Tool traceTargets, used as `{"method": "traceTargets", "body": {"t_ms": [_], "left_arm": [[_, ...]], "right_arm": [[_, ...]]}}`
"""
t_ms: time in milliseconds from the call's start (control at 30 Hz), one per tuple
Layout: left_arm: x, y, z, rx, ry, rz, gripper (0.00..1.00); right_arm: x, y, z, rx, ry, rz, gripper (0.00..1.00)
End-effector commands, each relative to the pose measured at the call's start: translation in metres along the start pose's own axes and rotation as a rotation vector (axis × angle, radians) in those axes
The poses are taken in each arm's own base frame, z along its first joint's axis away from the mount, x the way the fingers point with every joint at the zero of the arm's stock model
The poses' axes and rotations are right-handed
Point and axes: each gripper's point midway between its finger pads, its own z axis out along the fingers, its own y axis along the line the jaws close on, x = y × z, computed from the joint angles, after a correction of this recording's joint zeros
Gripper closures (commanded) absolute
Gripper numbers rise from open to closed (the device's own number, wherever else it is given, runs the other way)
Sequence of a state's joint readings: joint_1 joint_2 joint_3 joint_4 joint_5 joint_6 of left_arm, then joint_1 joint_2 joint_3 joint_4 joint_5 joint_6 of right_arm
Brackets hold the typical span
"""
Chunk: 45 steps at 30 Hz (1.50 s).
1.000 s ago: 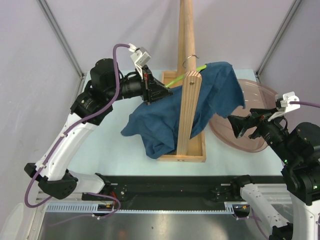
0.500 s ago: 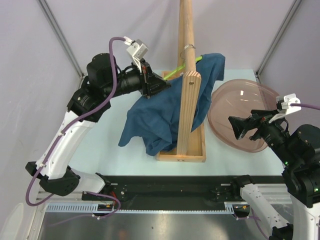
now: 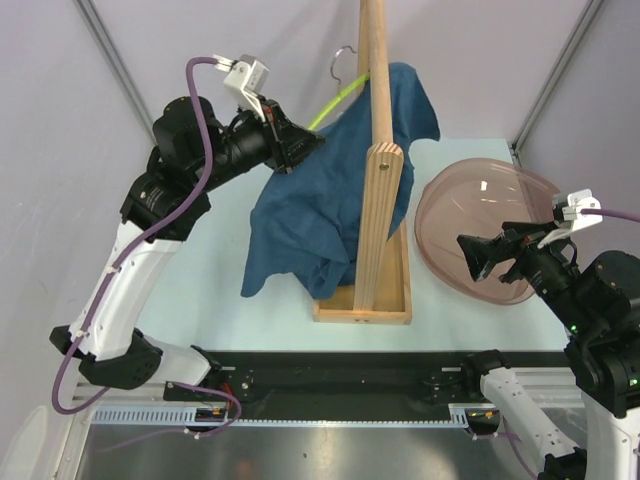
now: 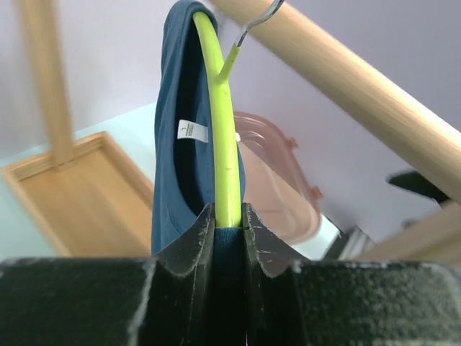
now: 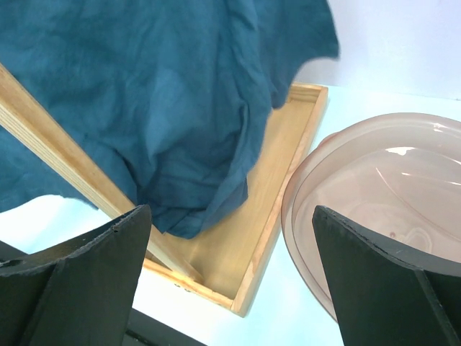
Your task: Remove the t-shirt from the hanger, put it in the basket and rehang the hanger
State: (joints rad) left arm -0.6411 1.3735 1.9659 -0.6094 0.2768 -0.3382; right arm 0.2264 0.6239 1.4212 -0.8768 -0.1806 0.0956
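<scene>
The dark teal t-shirt (image 3: 330, 190) hangs on the lime-green hanger (image 3: 336, 98), draped round the wooden pole, its hem down in the tray. My left gripper (image 3: 298, 150) is shut on the hanger's left end with shirt cloth pinched in it, held high. In the left wrist view the green hanger (image 4: 225, 137) rises from between the fingers, the shirt (image 4: 176, 158) to its left, the silver hook (image 4: 253, 23) at the pole. My right gripper (image 3: 478, 258) is open and empty, right of the shirt (image 5: 151, 94), over the bowl's edge.
A wooden stand has a level pole across the top, upright posts and a shallow tray base (image 3: 385, 300). A large clear pink bowl (image 3: 485, 235) sits at the right, also in the right wrist view (image 5: 389, 209).
My left gripper has lifted up and to the left with the hanger end and shirt. The shirt has risen and the hook has swung up by the pole. The right arm has barely moved.
</scene>
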Motion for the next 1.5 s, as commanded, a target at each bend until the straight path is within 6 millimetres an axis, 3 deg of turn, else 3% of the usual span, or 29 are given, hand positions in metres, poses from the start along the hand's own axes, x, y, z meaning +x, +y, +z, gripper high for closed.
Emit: {"method": "traceTargets", "body": {"t_ms": [0, 33, 100, 300, 333, 400, 433, 500, 533, 567, 633, 767, 1100, 1200, 1333, 1467], "left_arm": [[-0.063, 0.012, -0.035, -0.112, -0.262, -0.032, 1.0], [-0.054, 0.025, -0.033, -0.138, -0.255, -0.05, 1.0], [-0.06, 0.024, -0.043, -0.128, -0.3, -0.075, 1.0], [-0.035, 0.054, -0.047, -0.175, -0.28, -0.184, 1.0], [-0.02, 0.064, -0.049, -0.185, -0.26, -0.206, 1.0], [-0.014, 0.069, -0.049, -0.161, -0.276, -0.257, 1.0], [0.001, 0.082, -0.047, -0.172, -0.253, -0.288, 1.0], [0.009, 0.076, -0.042, -0.084, -0.234, -0.334, 1.0], [0.025, 0.086, -0.037, -0.079, -0.204, -0.368, 1.0], [0.028, 0.076, -0.032, 0.006, -0.184, -0.388, 1.0], [0.036, 0.077, -0.024, 0.075, -0.173, -0.389, 1.0], [0.055, 0.07, -0.008, 0.214, -0.096, -0.421, 1.0], [0.12, 0.075, 0.047, 0.45, 0.104, -0.463, 1.0], [0.121, 0.06, 0.053, 0.548, 0.09, -0.412, 1.0], [0.131, 0.051, 0.067, 0.606, 0.083, -0.403, 1.0], [0.139, 0.046, 0.081, 0.629, 0.089, -0.406, 1.0]], "right_arm": [[-0.002, 0.001, -0.007, 0.002, -0.012, 0.001, 0.0], [-0.002, 0.001, -0.007, 0.003, -0.012, -0.001, 0.01], [-0.001, 0.001, -0.006, 0.0, -0.006, 0.005, 0.0], [0.003, 0.004, -0.002, -0.014, 0.004, 0.029, 0.01], [0.002, 0.004, -0.001, -0.018, 0.003, 0.033, 0.0], [0.005, 0.004, 0.001, -0.017, 0.014, 0.046, 0.0], [0.007, 0.003, 0.003, -0.013, 0.022, 0.053, 0.01], [0.011, 0.001, 0.007, 0.001, 0.04, 0.081, 0.01], [0.013, -0.004, 0.012, 0.03, 0.05, 0.098, 0.01], [0.016, -0.007, 0.015, 0.047, 0.063, 0.114, 0.01], [0.021, -0.011, 0.023, 0.08, 0.088, 0.17, 0.01], [0.038, -0.019, 0.057, 0.125, 0.177, 0.285, 0.01], [0.034, -0.018, 0.15, 0.057, 0.14, 0.419, 0.05], [0.032, -0.021, 0.168, 0.052, 0.11, 0.409, 0.06], [0.03, -0.027, 0.178, 0.075, 0.079, 0.422, 0.04], [0.015, -0.01, 0.188, -0.033, 0.015, 0.422, 0.05]]}}
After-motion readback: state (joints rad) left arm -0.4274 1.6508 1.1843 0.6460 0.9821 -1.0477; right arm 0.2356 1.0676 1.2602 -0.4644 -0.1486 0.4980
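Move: The left gripper still grips the green hanger and near shoulder of the t-shirt, its hook already off the rod. The front post's top is about 8 cm to its right and 2 back, slightly lower; the rod's nearest stretch runs 7 right, 3 ahead, about level. The t-shirt's far shoulder is some 18 cm ahead, 7 left and 8 above the empty right gripper; the pink tub lies about 18 ahead, 10 right, 38 below it. Keep the left gripper shut on hanger and cloth; swing it left about 8 cm away from the rod while sinking, then carry it down and back right beside the front post, nearly 20 cm lower overall, tipping the fingers down and turning clockwise. Partway through, send the open right gripper about 16 cm forward, also down and slightly left, to the far shoulder, fingers tilting down some 20 degrees. ##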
